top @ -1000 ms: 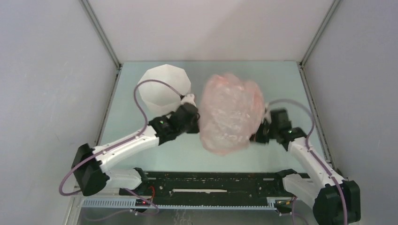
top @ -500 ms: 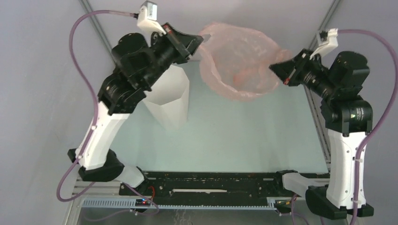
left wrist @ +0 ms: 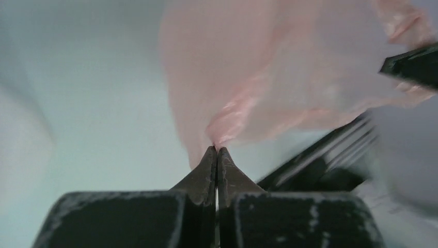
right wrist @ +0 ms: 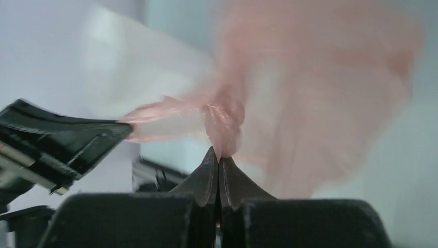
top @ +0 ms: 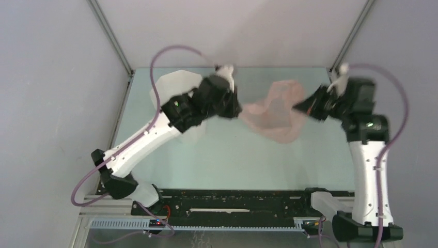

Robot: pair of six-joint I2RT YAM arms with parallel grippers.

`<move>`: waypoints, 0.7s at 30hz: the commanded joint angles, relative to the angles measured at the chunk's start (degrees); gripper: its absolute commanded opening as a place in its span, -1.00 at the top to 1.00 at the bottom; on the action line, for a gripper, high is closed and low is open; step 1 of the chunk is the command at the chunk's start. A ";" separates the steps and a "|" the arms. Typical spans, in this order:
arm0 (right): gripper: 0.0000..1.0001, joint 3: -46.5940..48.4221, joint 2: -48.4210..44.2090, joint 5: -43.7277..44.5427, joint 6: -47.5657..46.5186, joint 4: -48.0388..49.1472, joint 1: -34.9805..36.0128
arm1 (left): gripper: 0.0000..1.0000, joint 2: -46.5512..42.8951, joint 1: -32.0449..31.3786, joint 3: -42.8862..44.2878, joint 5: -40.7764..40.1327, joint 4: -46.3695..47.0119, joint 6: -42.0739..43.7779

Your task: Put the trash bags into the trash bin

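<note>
A thin, pale-pink trash bag [top: 276,111] hangs stretched between both grippers above the table's far middle. My left gripper [top: 238,109] is shut on its left edge; in the left wrist view the film [left wrist: 268,88] bunches at the pinched fingertips [left wrist: 216,150]. My right gripper [top: 298,107] is shut on the right edge, where a twisted wad of the bag [right wrist: 223,121] meets its closed tips [right wrist: 218,153]. The white faceted trash bin [top: 173,85] stands at the far left, partly hidden behind the left arm. The bag is right of the bin, not over it.
Grey enclosure walls close in the table on the left, back and right. A metal frame post [top: 111,36] runs down the left corner, another [top: 351,36] the right. The black base rail [top: 232,199] spans the near edge.
Both arms have dropped from their high raised pose, carrying the bag lower. The bag's wide open mouth has collapsed into a smaller drooping shape between the grippers.
</note>
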 commanded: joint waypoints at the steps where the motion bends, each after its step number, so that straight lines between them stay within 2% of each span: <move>1: 1.00 50.77 14.04 0.48 -1.41 -2.56 -1.13 | 1.00 8.99 3.89 48.93 -2.58 -1.81 10.39; 2: 1.00 63.42 19.87 0.73 -1.14 -5.62 -0.97 | 1.00 12.46 4.47 59.44 -1.83 -2.38 10.40; 3: 1.00 72.41 22.85 0.42 -0.73 -7.06 -0.79 | 1.00 14.75 4.48 65.37 -1.68 -1.29 10.37; 4: 1.00 76.91 23.81 -0.43 -0.40 -6.91 -0.38 | 1.00 14.22 4.41 66.04 -1.30 1.02 10.13; 5: 1.00 74.74 22.52 -1.89 -0.47 -5.22 0.10 | 1.00 11.72 4.34 60.86 -0.95 4.70 9.66; 6: 1.00 66.67 18.70 -3.39 -1.01 -1.93 0.62 | 1.00 7.95 4.22 51.73 -0.58 9.50 8.76; 8: 1.00 38.02 7.30 -4.77 -0.62 12.93 2.05 | 1.00 -1.21 4.40 23.95 -0.55 21.57 4.67; 10: 1.00 8.04 -1.95 -5.10 4.31 19.27 1.38 | 1.00 -5.44 5.13 1.76 0.21 25.59 -3.33; 12: 1.00 -13.61 -4.20 -10.90 7.71 17.69 1.39 | 1.00 -7.22 4.14 -12.71 4.31 23.82 -6.91; 13: 1.00 -21.33 -4.51 -13.78 8.34 16.71 2.18 | 1.00 -9.37 2.46 -18.54 3.07 22.72 -8.21; 15: 1.00 -29.99 -8.34 -12.89 9.08 16.09 4.79 | 1.00 -15.50 -0.40 -26.66 0.98 23.80 -9.34; 17: 1.00 -25.02 -14.13 -8.41 8.52 15.88 5.45 | 1.00 -19.64 -0.53 -26.46 -0.40 23.15 -8.59; 18: 1.00 -19.26 -14.77 -6.60 7.71 15.73 5.09 | 1.00 -19.68 -0.09 -22.36 -1.27 21.56 -7.11; 19: 1.00 -12.02 -12.47 -5.70 6.21 15.11 4.76 | 1.00 -18.19 0.57 -16.16 -1.50 19.76 -4.54; 21: 1.00 6.85 -3.65 -5.45 2.47 9.49 4.64 | 1.00 -11.69 1.33 6.24 -1.46 14.89 1.64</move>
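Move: Between the two closed grippers the pink trash bag hangs spread out, its middle some 7 cm right of the left hand, 2 cm ahead and about 5 cm lower; from the right hand it is about 5 cm to the left, 2 cm ahead and 5 cm down. The white bin's middle stands roughly 14 cm left of the left hand, 8 cm farther out and some 15 cm below it. Whipping the trash bag in one big shake, both hands, still pinching it, shoot up together about 30 cm with a slight forward swing and the fingertips tilting upward. They then snap down past their starting height, drawing back as the fingers tip down again, and finish lower, drawn back and a little to the left, the right hand the lowest. ##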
